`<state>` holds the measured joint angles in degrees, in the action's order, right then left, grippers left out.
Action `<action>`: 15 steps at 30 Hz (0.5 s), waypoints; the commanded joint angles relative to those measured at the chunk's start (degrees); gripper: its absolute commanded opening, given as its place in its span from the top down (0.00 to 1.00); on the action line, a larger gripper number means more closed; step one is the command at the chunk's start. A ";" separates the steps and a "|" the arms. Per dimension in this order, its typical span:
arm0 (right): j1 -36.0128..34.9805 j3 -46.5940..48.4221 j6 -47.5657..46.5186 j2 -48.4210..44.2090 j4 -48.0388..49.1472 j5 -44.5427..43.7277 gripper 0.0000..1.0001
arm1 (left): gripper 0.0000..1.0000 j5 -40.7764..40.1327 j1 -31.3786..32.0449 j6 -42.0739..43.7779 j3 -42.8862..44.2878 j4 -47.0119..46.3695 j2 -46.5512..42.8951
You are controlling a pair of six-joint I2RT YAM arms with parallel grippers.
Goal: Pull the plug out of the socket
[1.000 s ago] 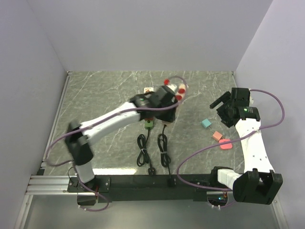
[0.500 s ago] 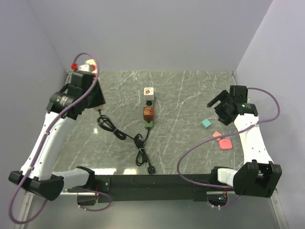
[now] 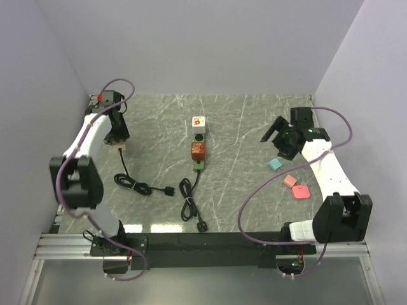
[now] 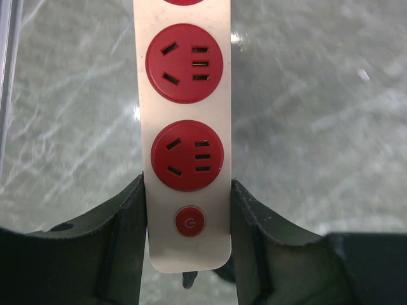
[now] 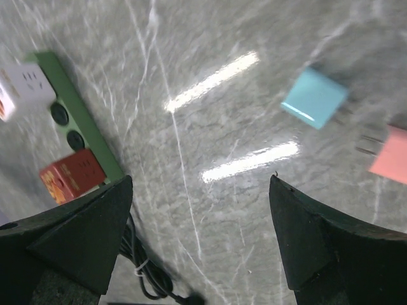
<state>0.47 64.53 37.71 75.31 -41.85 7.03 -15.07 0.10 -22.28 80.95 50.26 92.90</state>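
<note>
A green socket strip [image 3: 200, 159] lies mid-table with a white cube plug [image 3: 198, 122] and a red-orange cube plug [image 3: 198, 150] seated in it. The right wrist view shows the same green socket strip [image 5: 70, 121], white plug [image 5: 22, 89] and red plug [image 5: 70, 175]. My left gripper [image 3: 116, 136] hangs at the far left, shut on a white strip with red sockets [image 4: 186, 127]. It grips the button end between its fingers [image 4: 127, 235]. The two sockets seen there are empty. My right gripper [image 3: 276, 136] stands open above the table, right of the green strip, holding nothing.
The white strip's black cable [image 3: 130, 184] trails down to a loose plug [image 3: 168, 190]. The green strip's bundled cable [image 3: 188, 200] runs toward the near edge. A teal plug [image 3: 275, 164] and two pink ones [image 3: 290, 181], [image 3: 300, 191] lie at the right. Walls enclose the table.
My left arm has swung from the green strip to the far left, carrying the white strip and dragging its cable along. My right gripper has shifted slightly toward the middle.
</note>
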 commanded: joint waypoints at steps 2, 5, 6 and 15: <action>-5.30 4.55 -3.79 4.40 2.47 -0.08 0.06 | 1.00 -6.28 -2.03 2.24 8.69 -6.75 10.52; -7.41 5.60 -5.37 6.69 3.26 0.09 0.06 | 1.00 -4.71 -2.82 2.51 10.46 -8.50 15.55; -7.85 5.87 -5.89 7.22 3.70 0.70 0.06 | 1.00 -4.10 -3.08 2.68 9.68 -9.47 16.34; -16.37 14.03 -14.77 14.07 1.60 3.61 0.06 | 0.99 1.53 -3.26 2.25 0.45 -18.26 17.49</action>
<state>-12.78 73.71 27.35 88.62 -40.21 10.00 -16.67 -3.31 -20.34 83.79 36.32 112.68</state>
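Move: Bare table at the far left, where my left hand is taking the white socket strip, lies about 6 cm ahead, 3 cm left and 12 cm below that hand. The strip's cable coil is some 13 cm back and 6 cm right. From my right hand, the red plug on the green socket strip is about 28 cm left, 4 cm ahead and 13 cm down. The white plug stands 13 cm beyond the red one; a loose teal plug lies almost beneath, 2 cm right. I sink my left hand about 10 cm while carrying the white strip some 6 cm forward and slightly left, fast at first, then easing almost straight down towards the bare table, keeping my pinch on its cable end. Meanwhile I swing my open, empty right hand about 9 cm left, a little forward, towards the green strip, turning it some 25 degrees counter-clockwise. ##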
